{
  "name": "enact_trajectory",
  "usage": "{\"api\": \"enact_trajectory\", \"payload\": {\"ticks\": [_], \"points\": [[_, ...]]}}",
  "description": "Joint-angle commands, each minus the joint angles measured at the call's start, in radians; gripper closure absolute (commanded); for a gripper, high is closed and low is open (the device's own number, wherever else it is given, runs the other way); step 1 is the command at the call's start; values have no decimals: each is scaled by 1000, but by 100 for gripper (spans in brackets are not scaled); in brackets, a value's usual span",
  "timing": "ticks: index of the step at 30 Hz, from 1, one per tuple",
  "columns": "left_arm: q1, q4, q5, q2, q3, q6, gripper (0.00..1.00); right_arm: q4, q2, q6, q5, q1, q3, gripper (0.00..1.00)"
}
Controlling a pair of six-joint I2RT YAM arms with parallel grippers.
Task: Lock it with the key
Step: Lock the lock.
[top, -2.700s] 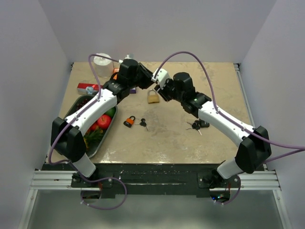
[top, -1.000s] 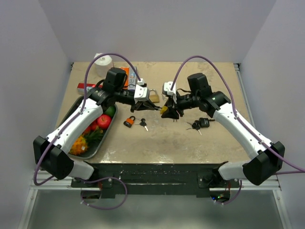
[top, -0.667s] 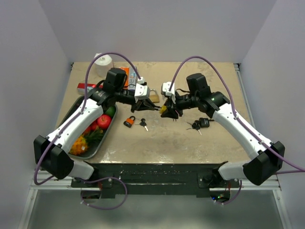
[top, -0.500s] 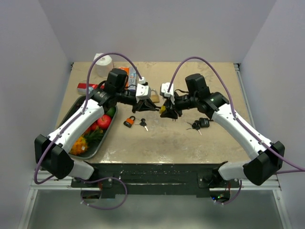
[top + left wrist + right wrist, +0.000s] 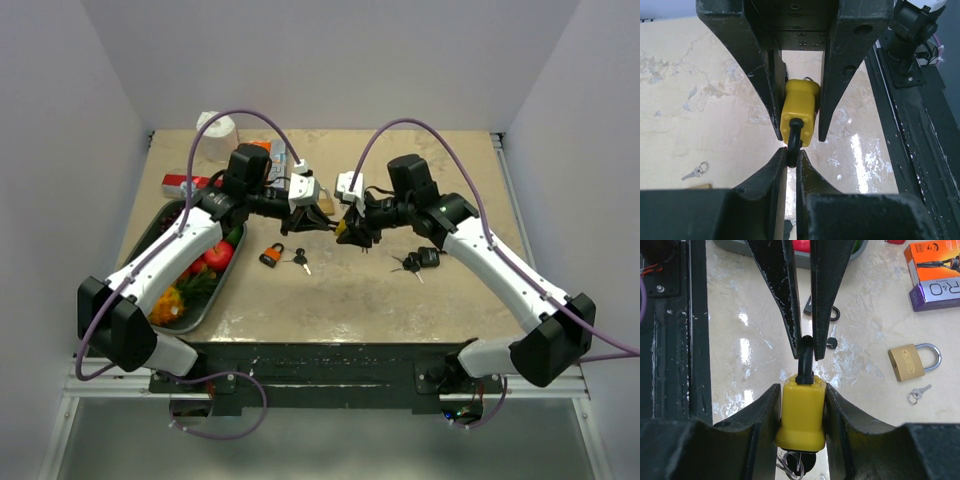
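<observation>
A yellow padlock (image 5: 801, 412) with a black shackle (image 5: 805, 360) is held above the table between both grippers. My right gripper (image 5: 801, 405) is shut on its yellow body (image 5: 344, 231). My left gripper (image 5: 792, 156) is shut on the black shackle (image 5: 793, 136), with the yellow body (image 5: 800, 112) beyond it between the right fingers. A black-headed key on a wire ring (image 5: 800, 465) hangs below the padlock body. The two grippers meet at the table's middle (image 5: 330, 222).
A brass padlock (image 5: 912, 361) with a small key (image 5: 917, 392) lies on the table. An orange padlock (image 5: 271, 254) with keys (image 5: 299, 260), a black key bunch (image 5: 415, 262), a fruit tray (image 5: 196, 305), boxes (image 5: 935, 270) and a white roll (image 5: 215, 130) are around.
Over the last seconds both arms drew together. In the last second they shifted only slightly; both grips hold.
</observation>
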Motion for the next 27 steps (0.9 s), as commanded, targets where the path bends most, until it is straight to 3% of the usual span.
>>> {"api": "enact_trajectory", "payload": {"ticks": [1, 8, 11, 15, 17, 19, 22, 27], "points": [[-125, 118, 167, 52, -4, -12, 100, 428, 17, 17, -165, 93, 60, 100], [-106, 78, 174, 40, -6, -3, 100, 385, -5, -26, -168, 101, 48, 100], [-34, 58, 188, 23, -11, -17, 100, 266, -23, -92, -123, 96, 45, 100], [65, 10, 177, 0, 8, 17, 100, 186, -52, -59, -64, 75, 10, 100], [90, -39, 177, 3, 29, 52, 100, 177, -68, -37, -16, 62, -15, 85], [119, -83, 176, 8, 43, 76, 100, 169, -86, 8, 30, 52, -45, 56], [145, -91, 171, 6, 45, 84, 100, 157, -109, 55, 73, 30, -70, 30], [156, -96, 165, 5, 42, 95, 100, 125, -140, 80, 73, -31, -87, 25]]}}
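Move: The yellow lock bridges the hands: the left fingers hold its black shackle, its body sitting about 3 cm to their right and 1 cm lower, while the right fingers grip the body, its middle about 1 cm to the left of the right hand point. On the table some 16 cm below the left hand, the brass padlock lies about 17 cm ahead and 3 cm left, the black-headed key 2 cm ahead and 7 cm left, the orange lock 3 cm ahead and 14 cm left. Still gripping from both sides, the hands hold shackle and body together, barely sinking. Then the right fingers spread wide and let go of the body, the right hand lifting about 2 cm and easing to its right, as the left keeps its pinch on the shackle and draws off some 4 cm left and 2 cm forward. ##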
